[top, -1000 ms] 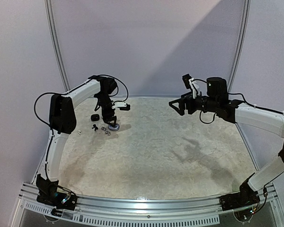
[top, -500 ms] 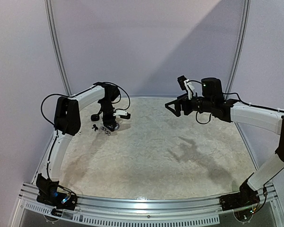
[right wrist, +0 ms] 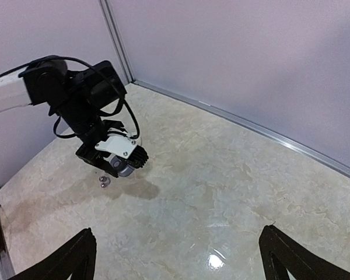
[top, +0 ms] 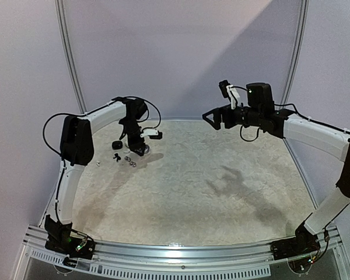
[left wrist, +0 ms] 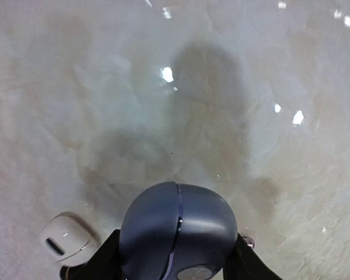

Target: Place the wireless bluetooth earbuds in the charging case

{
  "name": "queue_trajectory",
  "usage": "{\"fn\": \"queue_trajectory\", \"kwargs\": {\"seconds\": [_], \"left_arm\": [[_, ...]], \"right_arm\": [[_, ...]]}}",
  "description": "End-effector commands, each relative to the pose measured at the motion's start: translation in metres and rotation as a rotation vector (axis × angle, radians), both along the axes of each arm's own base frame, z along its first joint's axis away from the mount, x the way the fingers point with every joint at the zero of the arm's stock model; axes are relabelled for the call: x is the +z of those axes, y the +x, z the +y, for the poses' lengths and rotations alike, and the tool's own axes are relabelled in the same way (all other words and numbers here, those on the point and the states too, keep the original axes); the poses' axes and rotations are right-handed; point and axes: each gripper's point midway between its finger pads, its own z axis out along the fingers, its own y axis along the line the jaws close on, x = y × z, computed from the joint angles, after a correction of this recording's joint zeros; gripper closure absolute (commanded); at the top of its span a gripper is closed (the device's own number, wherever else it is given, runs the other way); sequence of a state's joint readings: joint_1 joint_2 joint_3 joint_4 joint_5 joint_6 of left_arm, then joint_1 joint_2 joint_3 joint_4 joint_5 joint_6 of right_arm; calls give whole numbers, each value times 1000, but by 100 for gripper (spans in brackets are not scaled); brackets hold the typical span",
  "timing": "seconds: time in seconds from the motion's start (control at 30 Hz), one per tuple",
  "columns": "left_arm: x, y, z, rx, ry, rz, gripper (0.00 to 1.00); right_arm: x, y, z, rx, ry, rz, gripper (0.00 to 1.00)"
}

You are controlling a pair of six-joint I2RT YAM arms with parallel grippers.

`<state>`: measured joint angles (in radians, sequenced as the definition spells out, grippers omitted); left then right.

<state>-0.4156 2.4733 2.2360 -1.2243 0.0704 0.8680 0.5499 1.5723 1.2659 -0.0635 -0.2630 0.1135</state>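
A dark blue, rounded charging case (left wrist: 178, 224) sits between the black fingers of my left gripper (top: 141, 149), which is shut on its two sides. In the right wrist view the case (right wrist: 120, 167) hangs just above the table over its own shadow. Small loose earbuds (top: 128, 158) lie on the table just left of it, and one silvery bud (right wrist: 104, 182) shows under the left gripper. My right gripper (right wrist: 181, 262) hovers high over the far middle of the table, open and holding nothing.
A black rounded case (top: 117, 144) lies left of the left gripper. A white rounded piece (left wrist: 64, 239) rests on the table beside the left finger. A tiny white bit (top: 97, 163) lies near the left edge. Walls with a metal rail (right wrist: 239, 119) bound the far side.
The left gripper has closed on the dark blue case and stayed at about the same height. The right arm has drifted a little left and up, still open.
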Motion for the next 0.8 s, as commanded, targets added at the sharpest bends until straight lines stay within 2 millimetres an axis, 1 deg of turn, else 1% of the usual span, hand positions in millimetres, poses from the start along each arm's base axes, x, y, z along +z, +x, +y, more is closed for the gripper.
{"fn": "queue_trajectory", "kwargs": {"seconds": [0.0, 0.03, 0.1, 0.17, 0.2, 0.23, 0.27, 0.3, 0.4, 0.43, 0.53, 0.6, 0.63, 0.77], "left_arm": [[135, 14, -35, 41, -236, -293, 100], [159, 12, -36, 33, -259, -358, 100], [200, 6, -34, 8, -282, -488, 100], [232, -3, -30, -31, -288, -617, 100], [244, -11, -31, -65, -288, -678, 100], [250, -18, -31, -102, -280, -731, 100], [259, -26, -32, -138, -268, -794, 100], [265, -33, -33, -159, -255, -855, 100], [278, -61, -44, -232, -264, -992, 100], [282, -72, -47, -260, -277, -1027, 100], [283, -100, -57, -326, -305, -1054, 100], [283, -110, -61, -325, -323, -1029, 100], [284, -113, -62, -324, -328, -1024, 100], [284, -117, -67, -314, -334, -1022, 100]], "right_arm": [[36, 9, -4, -98, 61, 42, 1], [47, 11, -5, -117, 96, 51, 2], [65, 13, -2, -133, 179, 75, 8], [72, 16, 0, -157, 246, 117, 13], [70, 18, 1, -183, 285, 167, 17], [69, 19, 6, -189, 307, 194, 20], [71, 17, 14, -186, 327, 216, 22], [72, 14, 26, -172, 330, 223, 24], [82, -4, 70, -59, 328, 225, 28], [78, -11, 88, -12, 321, 251, 29], [75, -33, 132, 153, 323, 282, 32], [75, -52, 152, 249, 324, 277, 35], [74, -58, 159, 280, 326, 279, 37], [62, -72, 180, 348, 358, 350, 38]]}}
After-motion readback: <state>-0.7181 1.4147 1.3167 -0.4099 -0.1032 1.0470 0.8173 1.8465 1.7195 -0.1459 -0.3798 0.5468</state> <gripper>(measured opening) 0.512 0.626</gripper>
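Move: The charging case is already in the left fingers, just off the table. It is being taken to the open right gripper, which waits about 26 cm to the left hand's right, 6 cm back and 24 cm higher; seen from the right hand, the case is thus 26 cm left, 6 cm ahead and 24 cm below. On the table 3 cm below the left hand, the silver earbuds lie 4 cm back and 5 cm left, and the white case 10 cm ahead and 6 cm left. The charging case, still pinched in the left fingers, is swept up nearly 30 cm and back about 11, drifting right and settling a little lower, while that wrist swings the downward fingers up towards forward-right. The right hand first rises, then reaches left for the case, drawing back some and sinking slightly, its wrist turning and its wide-open fingers narrowing by about a third without shutting. ##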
